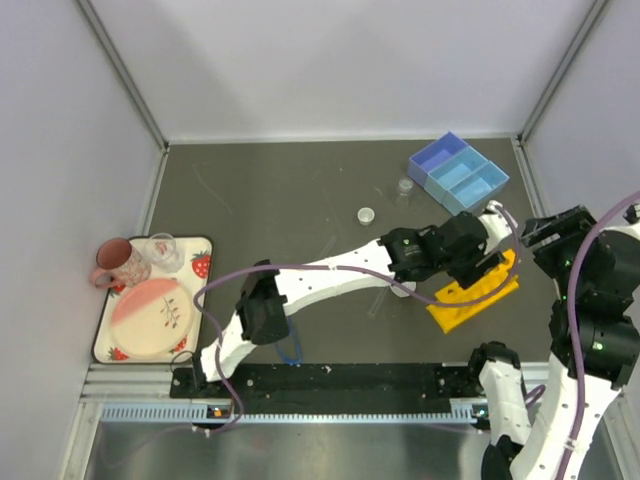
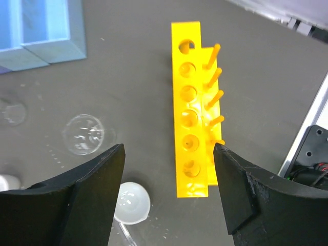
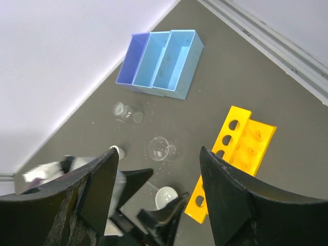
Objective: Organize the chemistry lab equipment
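The yellow tube rack (image 1: 470,298) lies flat on the dark table, right of centre. My left gripper (image 1: 490,268) hovers over it, open and empty (image 2: 168,148), with the rack (image 2: 192,107) between and beyond its fingers. A white round dish (image 2: 130,202) and a clear beaker (image 2: 83,134) lie to its left. The light-blue tray (image 1: 458,172) stands at the back right. My right gripper (image 3: 158,149) hangs high at the right (image 1: 545,232), open, holding nothing, and looks down on the tray (image 3: 161,64), two beakers (image 3: 128,111) and the rack (image 3: 246,143). A blue goggles frame (image 1: 290,350) peeks from under the left arm.
A patterned tray (image 1: 205,262) at the left edge carries a pink plate (image 1: 148,318), a dark-pink mug (image 1: 115,262) and a clear cup (image 1: 162,248). Another white dish (image 1: 366,214) sits mid-table. A thin clear tube (image 1: 377,303) lies below the left forearm. Walls enclose three sides.
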Controlling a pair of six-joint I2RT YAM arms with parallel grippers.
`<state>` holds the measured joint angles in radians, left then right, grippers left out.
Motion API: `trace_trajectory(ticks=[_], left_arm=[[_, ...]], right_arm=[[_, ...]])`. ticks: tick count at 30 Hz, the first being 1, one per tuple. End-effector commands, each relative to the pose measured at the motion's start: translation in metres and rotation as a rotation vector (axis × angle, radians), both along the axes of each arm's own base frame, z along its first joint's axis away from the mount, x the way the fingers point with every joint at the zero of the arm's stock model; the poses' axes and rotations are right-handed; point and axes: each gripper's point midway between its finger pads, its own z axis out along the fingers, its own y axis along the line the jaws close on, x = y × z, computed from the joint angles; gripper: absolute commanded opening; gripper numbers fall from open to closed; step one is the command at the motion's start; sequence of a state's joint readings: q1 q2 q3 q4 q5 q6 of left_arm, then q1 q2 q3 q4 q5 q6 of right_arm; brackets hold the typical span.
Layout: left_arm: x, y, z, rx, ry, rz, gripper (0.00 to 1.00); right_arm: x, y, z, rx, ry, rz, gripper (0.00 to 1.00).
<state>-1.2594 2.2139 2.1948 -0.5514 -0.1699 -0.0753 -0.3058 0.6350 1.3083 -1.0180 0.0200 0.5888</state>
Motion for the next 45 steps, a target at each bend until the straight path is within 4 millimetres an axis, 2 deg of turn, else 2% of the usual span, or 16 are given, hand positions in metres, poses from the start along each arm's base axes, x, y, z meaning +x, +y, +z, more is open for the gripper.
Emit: trace_trajectory(ticks=[1,4,7,12,13,14,15,16,17,19,23,26,27,31,36,45], left_arm=[[0.012,0.030,0.097,-0.153,-0.092,0.082,0.76],[0.025,0.052,0.100,-0.140,-0.084,0.137,0.76],[0.043,0.082,0.103,-0.135,-0.072,0.204,0.75],[0.073,0.154,0.121,-0.149,-0.054,0.351,0.75],[0.074,0.169,0.113,-0.120,-0.039,0.375,0.75],[0.080,0.191,0.126,-0.151,-0.028,0.424,0.75],[0.082,0.204,0.126,-0.156,-0.013,0.447,0.75],[0.081,0.218,0.115,-0.128,0.016,0.468,0.75],[0.081,0.239,0.129,-0.172,0.022,0.504,0.75],[0.073,0.269,0.133,-0.183,0.017,0.555,0.75],[0.059,0.308,0.126,-0.192,0.041,0.616,0.76],[0.046,0.325,0.116,-0.203,0.059,0.631,0.76],[0.043,0.329,0.106,-0.189,0.070,0.636,0.76],[0.030,0.335,0.096,-0.227,0.103,0.628,0.76],[0.025,0.338,0.078,-0.220,0.125,0.632,0.75],[0.024,0.334,0.078,-0.232,0.126,0.609,0.75]], right_arm=[[-0.022,0.019,0.005,0.028,-0.009,0.054,0.66],[-0.027,0.028,0.002,0.047,-0.026,0.092,0.65],[-0.024,0.035,-0.018,0.078,0.015,0.127,0.66],[-0.015,0.052,-0.068,0.168,0.096,0.222,0.66],[-0.014,0.057,-0.076,0.186,0.107,0.243,0.65],[-0.011,0.064,-0.092,0.220,0.137,0.287,0.65],[-0.010,0.068,-0.101,0.235,0.154,0.306,0.65],[-0.010,0.070,-0.119,0.257,0.194,0.319,0.64],[-0.010,0.073,-0.126,0.262,0.211,0.340,0.64],[-0.011,0.077,-0.149,0.278,0.269,0.364,0.63],[-0.013,0.080,-0.183,0.268,0.375,0.413,0.63],[-0.012,0.075,-0.205,0.250,0.449,0.401,0.63],[-0.010,0.076,-0.207,0.261,0.464,0.411,0.63],[0.001,0.074,-0.203,0.244,0.475,0.394,0.64],[0.005,0.096,-0.213,0.197,0.594,0.488,0.64],[0.003,0.109,-0.239,0.169,0.699,0.510,0.64]])
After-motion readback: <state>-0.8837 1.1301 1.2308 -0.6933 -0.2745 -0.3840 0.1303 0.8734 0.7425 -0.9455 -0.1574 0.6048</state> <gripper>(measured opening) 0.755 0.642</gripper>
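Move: The yellow rack lies some 27 cm below the right hand, about 2 cm back and 4 cm to its left; from that same hand the white dish is 20 cm left and 1 cm ahead, the beaker 14 cm left and 10 cm ahead. The left hand, already clear of the rack, has it about 13 cm below, 4 cm back and 2 cm right; the pair of glass tubes lies some 30 cm to its left, 1 cm ahead and 15 cm below. Down and to its left, after easing back a little, the right hand drops some 24 cm to the rack's near-left end, tipping steeply downward while turning counter-clockwise, fingers staying open; contact can't be seen. The empty left hand rises, swings about 34 cm left, away from the rack towards the glass tubes, bulging forward on the way, turns counter-clockwise and sinks partway again, still open. ##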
